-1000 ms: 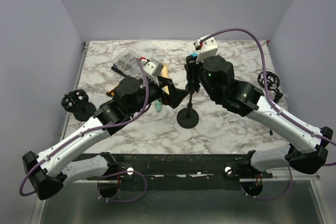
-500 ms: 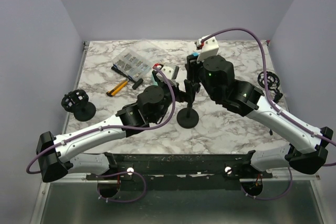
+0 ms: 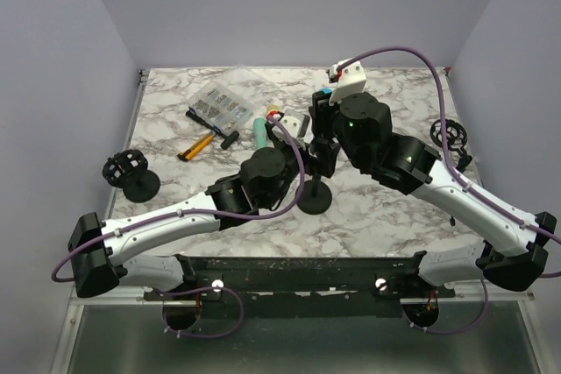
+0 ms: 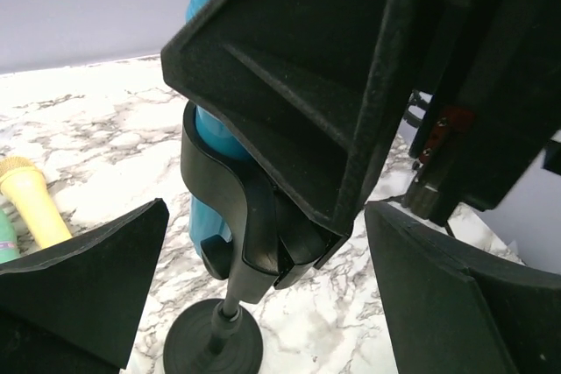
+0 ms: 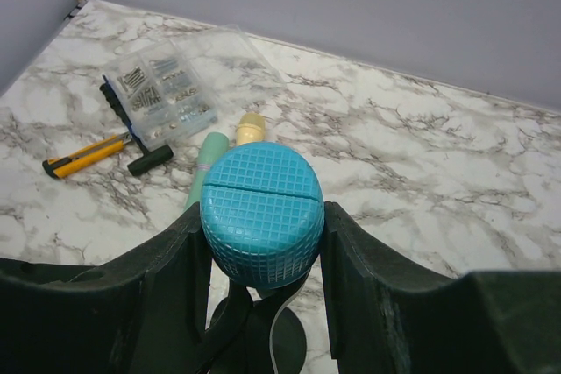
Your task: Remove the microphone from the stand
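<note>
A blue microphone (image 5: 261, 213) sits upright in the clip of a black stand (image 4: 238, 243) with a round base (image 3: 313, 196). My right gripper (image 5: 263, 243) is shut on the microphone's gridded head, one finger pressing each side. In the top view it (image 3: 323, 133) is directly above the stand. My left gripper (image 4: 263, 304) is open beside the stand, with the stand's pole and clip showing between its spread fingers (image 4: 83, 282). In the top view it (image 3: 302, 153) is just left of the pole. The microphone's body (image 4: 210, 142) shows behind the clip.
A green microphone (image 3: 260, 131) and a yellow one (image 5: 251, 127) lie behind the stand. A clear parts box (image 3: 219, 104), a black tool (image 3: 219, 129) and a yellow knife (image 3: 197, 145) lie at back left. Two more black stands are at left (image 3: 127, 172) and right (image 3: 449, 135).
My left arm has swung right, away from the loose items, and brought its gripper up to the stand. My right gripper has stayed at the microphone.
</note>
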Tool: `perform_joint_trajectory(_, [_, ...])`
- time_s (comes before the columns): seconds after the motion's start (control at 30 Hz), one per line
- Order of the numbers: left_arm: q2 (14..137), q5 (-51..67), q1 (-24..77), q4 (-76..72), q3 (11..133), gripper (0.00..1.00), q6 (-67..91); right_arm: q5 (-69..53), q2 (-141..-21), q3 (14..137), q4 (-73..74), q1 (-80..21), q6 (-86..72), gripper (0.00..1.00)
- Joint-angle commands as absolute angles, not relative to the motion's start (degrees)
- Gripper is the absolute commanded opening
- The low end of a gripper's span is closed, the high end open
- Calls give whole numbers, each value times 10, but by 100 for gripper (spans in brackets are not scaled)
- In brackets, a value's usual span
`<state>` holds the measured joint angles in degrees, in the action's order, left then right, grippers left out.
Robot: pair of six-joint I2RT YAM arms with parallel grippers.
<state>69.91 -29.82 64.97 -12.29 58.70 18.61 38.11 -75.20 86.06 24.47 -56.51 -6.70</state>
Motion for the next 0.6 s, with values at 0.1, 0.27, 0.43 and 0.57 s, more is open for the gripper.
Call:
perform_joint_trajectory(0.1, [741, -355, 652, -82, 632, 99, 195, 361, -747, 860, 260, -567, -98, 3])
perform_joint_trajectory(0.27, [751, -364, 652, -85, 640, 98, 182, 353, -748, 862, 260, -567, -104, 2])
perform_joint_trajectory(0.43, [751, -361, 652, -87, 638, 72, 174, 357, -757, 867, 259, -566, -102, 1])
perform_joint_trajectory(0.57, [743, -347, 652, -85, 626, 26, 152, 350, -766, 884, 272, -567, -104, 1])
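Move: The stand's black clip, with the blue microphone still in it, lies about 3 cm ahead of the left fingertips, 2 cm to their right and 2 cm lower; the stand's round base is some 25 cm below the left hand, 3 cm ahead and 2 cm right. The yellow microphone lies on the table roughly 22 cm ahead, 11 cm left. From the right hand, gripping the blue microphone's upper part, the clip is about 7 cm below and 2 cm back. The stand's clip is taken between the left fingers: the left hand sinks nearly 2 cm while easing about 1.5 cm forward and 1 cm right, tilting only some 5 degrees. Once down, its wide-open fingers close about halfway around the clip's lower part, and the hand shifts slightly back and right. The right hand stays in place, keeping its grip on the blue microphone. ##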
